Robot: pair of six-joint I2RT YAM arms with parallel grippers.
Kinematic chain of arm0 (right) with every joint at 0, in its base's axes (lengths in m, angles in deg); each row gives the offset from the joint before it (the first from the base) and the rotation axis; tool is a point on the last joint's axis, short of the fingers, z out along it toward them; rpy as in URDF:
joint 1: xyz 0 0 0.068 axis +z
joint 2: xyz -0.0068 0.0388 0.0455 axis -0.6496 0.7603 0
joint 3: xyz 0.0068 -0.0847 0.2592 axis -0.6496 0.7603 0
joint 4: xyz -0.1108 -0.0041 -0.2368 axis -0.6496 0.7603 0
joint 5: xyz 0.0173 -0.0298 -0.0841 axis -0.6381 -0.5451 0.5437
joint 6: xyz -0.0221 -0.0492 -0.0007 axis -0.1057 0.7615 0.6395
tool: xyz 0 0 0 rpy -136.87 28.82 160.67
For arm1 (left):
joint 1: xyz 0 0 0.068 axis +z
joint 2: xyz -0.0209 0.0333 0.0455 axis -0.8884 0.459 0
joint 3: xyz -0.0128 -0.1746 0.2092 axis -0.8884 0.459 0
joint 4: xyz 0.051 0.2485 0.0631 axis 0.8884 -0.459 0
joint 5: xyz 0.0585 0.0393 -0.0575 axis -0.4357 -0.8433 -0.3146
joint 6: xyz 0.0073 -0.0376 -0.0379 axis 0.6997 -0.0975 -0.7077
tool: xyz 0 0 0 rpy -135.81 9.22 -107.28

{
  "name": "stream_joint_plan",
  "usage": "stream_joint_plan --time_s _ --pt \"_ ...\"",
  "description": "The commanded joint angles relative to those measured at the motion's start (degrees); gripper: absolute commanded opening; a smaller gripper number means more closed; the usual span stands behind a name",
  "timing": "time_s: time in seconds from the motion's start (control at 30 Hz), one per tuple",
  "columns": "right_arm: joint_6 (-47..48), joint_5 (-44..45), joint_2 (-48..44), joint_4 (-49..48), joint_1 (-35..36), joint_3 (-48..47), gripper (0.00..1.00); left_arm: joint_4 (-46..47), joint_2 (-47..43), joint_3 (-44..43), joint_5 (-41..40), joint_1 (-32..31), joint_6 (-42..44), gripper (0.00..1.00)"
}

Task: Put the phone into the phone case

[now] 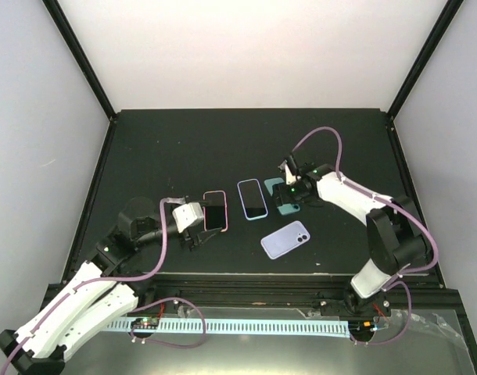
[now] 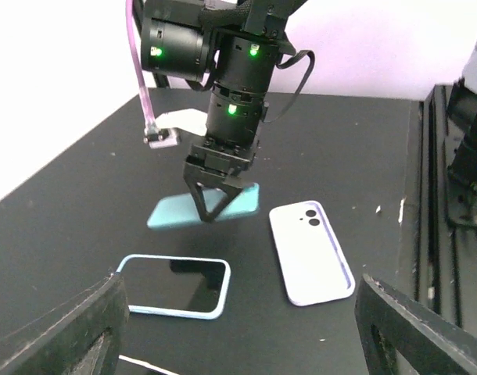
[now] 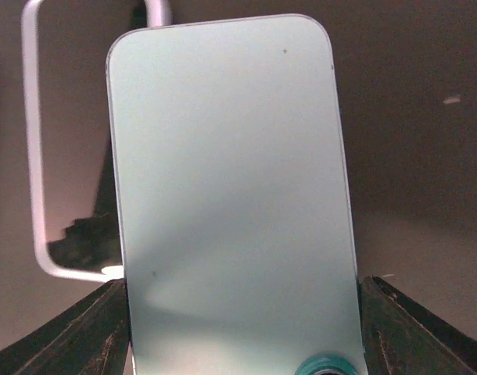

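Observation:
The teal-green phone (image 1: 277,197) lies back-up in my right gripper (image 1: 288,192), whose fingers press on its two long edges. In the right wrist view the phone (image 3: 231,195) fills the frame between the dark fingers (image 3: 86,336). The left wrist view shows the right gripper (image 2: 208,209) holding the phone (image 2: 172,212) roughly level, low over the mat. The lavender phone case (image 1: 285,239) lies flat, back-up, nearer the arms, with its camera holes at the far end (image 2: 311,251). My left gripper (image 1: 199,225) stands open beside the pink-rimmed phone, nothing between its fingers (image 2: 74,328).
A light blue-rimmed phone (image 1: 252,198) lies screen-up between the two grippers, also seen ahead of the left fingers (image 2: 176,286). A pink-rimmed phone (image 1: 215,210) lies right by the left gripper. The black mat (image 1: 184,148) ends at a rail along the near edge.

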Motion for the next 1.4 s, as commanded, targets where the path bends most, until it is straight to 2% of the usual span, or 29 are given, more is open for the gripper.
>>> stream_joint_plan --time_s 0.0,0.17,0.4,0.6,0.8,0.97,1.23,1.37 --pt "-1.7 -10.2 -5.4 -6.3 2.8 3.2 0.53 0.5 0.8 -2.3 2.1 -0.5 15.2 0.81" --pt "-3.5 -17.4 -10.3 -9.3 5.7 7.8 0.52 -4.4 3.6 -4.5 3.9 -1.0 26.9 0.81" --pt "-6.7 -23.2 -14.8 -12.8 10.9 11.7 0.51 -2.8 8.8 -5.0 4.3 -2.6 34.8 0.77" --pt "-9.7 -26.9 -18.1 -16.2 13.8 14.1 0.51 -5.6 16.6 -7.6 0.9 -5.0 40.9 0.77" --pt "-11.5 -31.1 -20.2 -18.7 15.2 15.5 0.51 -4.4 20.8 -6.9 -3.1 -6.2 47.3 0.76" --pt "-12.8 -32.2 -21.9 -20.4 15.6 17.4 0.51 -2.3 23.3 -7.6 -5.7 -6.6 48.6 0.64" --pt "-14.8 -34.9 -21.5 -24.1 16.5 18.7 0.5 -2.6 26.6 -9.3 -8.7 -7.8 49.8 0.52" --pt "-15.6 -35.4 -21.2 -25.5 16.7 19.0 0.5 -2.8 27.3 -8.9 -10.1 -8.8 51.0 0.4"
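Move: My right hand already pinches the teal phone by its long edges near the lens, its middle about 3 cm ahead and 2 cm left of the fingers. From that hand, my left gripper is some 16 cm back, 26 cm left and 18 cm higher. The teal phone lies about 19 cm ahead, 24 cm right and 18 cm below my left hand; the blue-rimmed phone is 15 ahead, 17 right, and the pink-rimmed one 11 ahead, 4 right, both 25 below. Keeping its grip, my right hand carries the teal phone back about 15 cm, left 12 and up 7, swinging its fingers from steeply down to point left, towards my left hand. My left hand sinks some 9 cm and edges right and forward to meet the phone, rolling about 50 degrees clockwise as seen along its fingers, tipping them downward and part-closing them around the phone's free end. ##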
